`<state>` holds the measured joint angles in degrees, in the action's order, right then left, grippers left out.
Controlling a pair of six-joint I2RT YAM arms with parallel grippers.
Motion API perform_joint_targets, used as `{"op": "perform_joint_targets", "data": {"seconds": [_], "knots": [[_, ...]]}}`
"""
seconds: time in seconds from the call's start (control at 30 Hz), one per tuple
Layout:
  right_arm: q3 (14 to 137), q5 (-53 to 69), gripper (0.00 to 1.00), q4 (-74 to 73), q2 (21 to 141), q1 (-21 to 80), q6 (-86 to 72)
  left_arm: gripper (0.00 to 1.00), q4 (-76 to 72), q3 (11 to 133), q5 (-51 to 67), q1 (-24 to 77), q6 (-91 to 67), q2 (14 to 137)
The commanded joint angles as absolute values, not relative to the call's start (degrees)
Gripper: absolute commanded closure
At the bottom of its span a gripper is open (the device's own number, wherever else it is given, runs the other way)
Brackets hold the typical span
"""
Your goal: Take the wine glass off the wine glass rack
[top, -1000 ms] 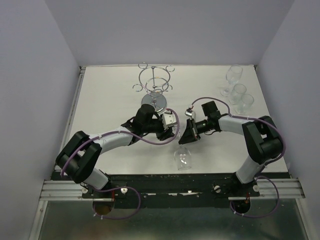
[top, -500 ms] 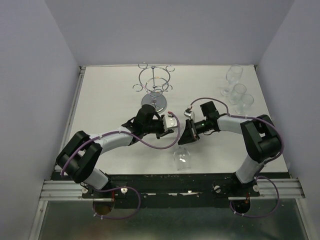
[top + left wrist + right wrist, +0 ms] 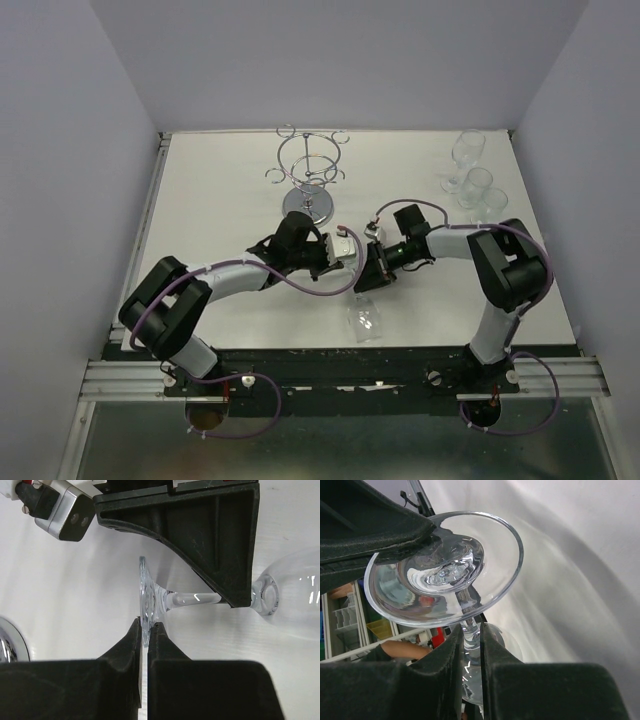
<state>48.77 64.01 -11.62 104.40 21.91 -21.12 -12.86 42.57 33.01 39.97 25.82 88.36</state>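
Note:
The wine glass (image 3: pixel 363 320) hangs on its side above the table, off the wine glass rack (image 3: pixel 308 175), its bowl towards the near edge. My right gripper (image 3: pixel 372 268) is shut on its stem (image 3: pixel 470 625), right by the bowl. My left gripper (image 3: pixel 352 252) comes in from the left, shut on the rim of the round foot (image 3: pixel 145 600). In the left wrist view my left gripper (image 3: pixel 145 628) pinches the thin glass disc edge-on. The stem (image 3: pixel 192 599) runs right, behind a right finger (image 3: pixel 220 555), to the bowl (image 3: pixel 295 597). No glass hangs on the rack's rings.
The rack stands at the back centre on its mirrored disc base (image 3: pixel 309 205), just beyond my left wrist. Three more glasses (image 3: pixel 478 185) stand upright at the back right. White walls close in the table on three sides.
My left gripper has closed onto the rim of the glass's foot. Both wrists have drawn slightly closer together, and the glass has barely shifted in the right gripper's hold.

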Motion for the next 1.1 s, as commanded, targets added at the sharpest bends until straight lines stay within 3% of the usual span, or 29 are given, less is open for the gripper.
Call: {"op": "perform_joint_targets", "data": {"seconds": [0.0,0.1,0.27,0.33,0.5,0.73,1.07], "knots": [[52.82,60.65,0.97,-11.86,107.05,21.71,-22.76,1.0,-12.39,41.31,35.86,40.87,24.97,89.73],[54.84,60.12,0.78,-12.39,107.93,21.62,-22.76,1.0,-11.87,41.31,35.95,40.52,23.38,89.83],[58.18,58.72,0.28,-14.58,106.71,21.53,-22.15,1.0,-11.08,41.04,36.38,39.47,17.16,87.63],[59.41,59.15,0.19,-15.82,105.47,20.92,-22.06,1.0,-11.77,40.35,37.0,38.76,12.5,85.88],[63.71,57.05,0.11,-22.92,100.82,18.73,-16.28,1.0,-13.18,35.69,37.09,38.15,7.56,81.83],[66.18,48.17,0.1,-35.15,90.55,17.75,6.91,1.0,-18.35,28.23,35.34,36.13,2.3,78.14],[52.93,40.61,0.1,-35.69,65.33,20.73,35.48,1.0,-24.25,23.39,37.52,30.33,-8.25,77.52]]}}
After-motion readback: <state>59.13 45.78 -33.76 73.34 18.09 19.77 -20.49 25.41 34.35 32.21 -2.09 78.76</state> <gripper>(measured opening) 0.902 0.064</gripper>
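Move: The left hand already pinches the wine glass by its foot; the glass's middle lies about 6 cm back, 3 cm right and 2 cm below. The right hand grips the stem, the glass's middle some 3 cm back, level sideways and 1 cm below. From the left hand, the rack base is about 14 cm ahead, 8 cm left and 7 cm lower. Right hand opens off the stem, rising some 13 cm clear; left, still pinching the foot, draws it leftward. ##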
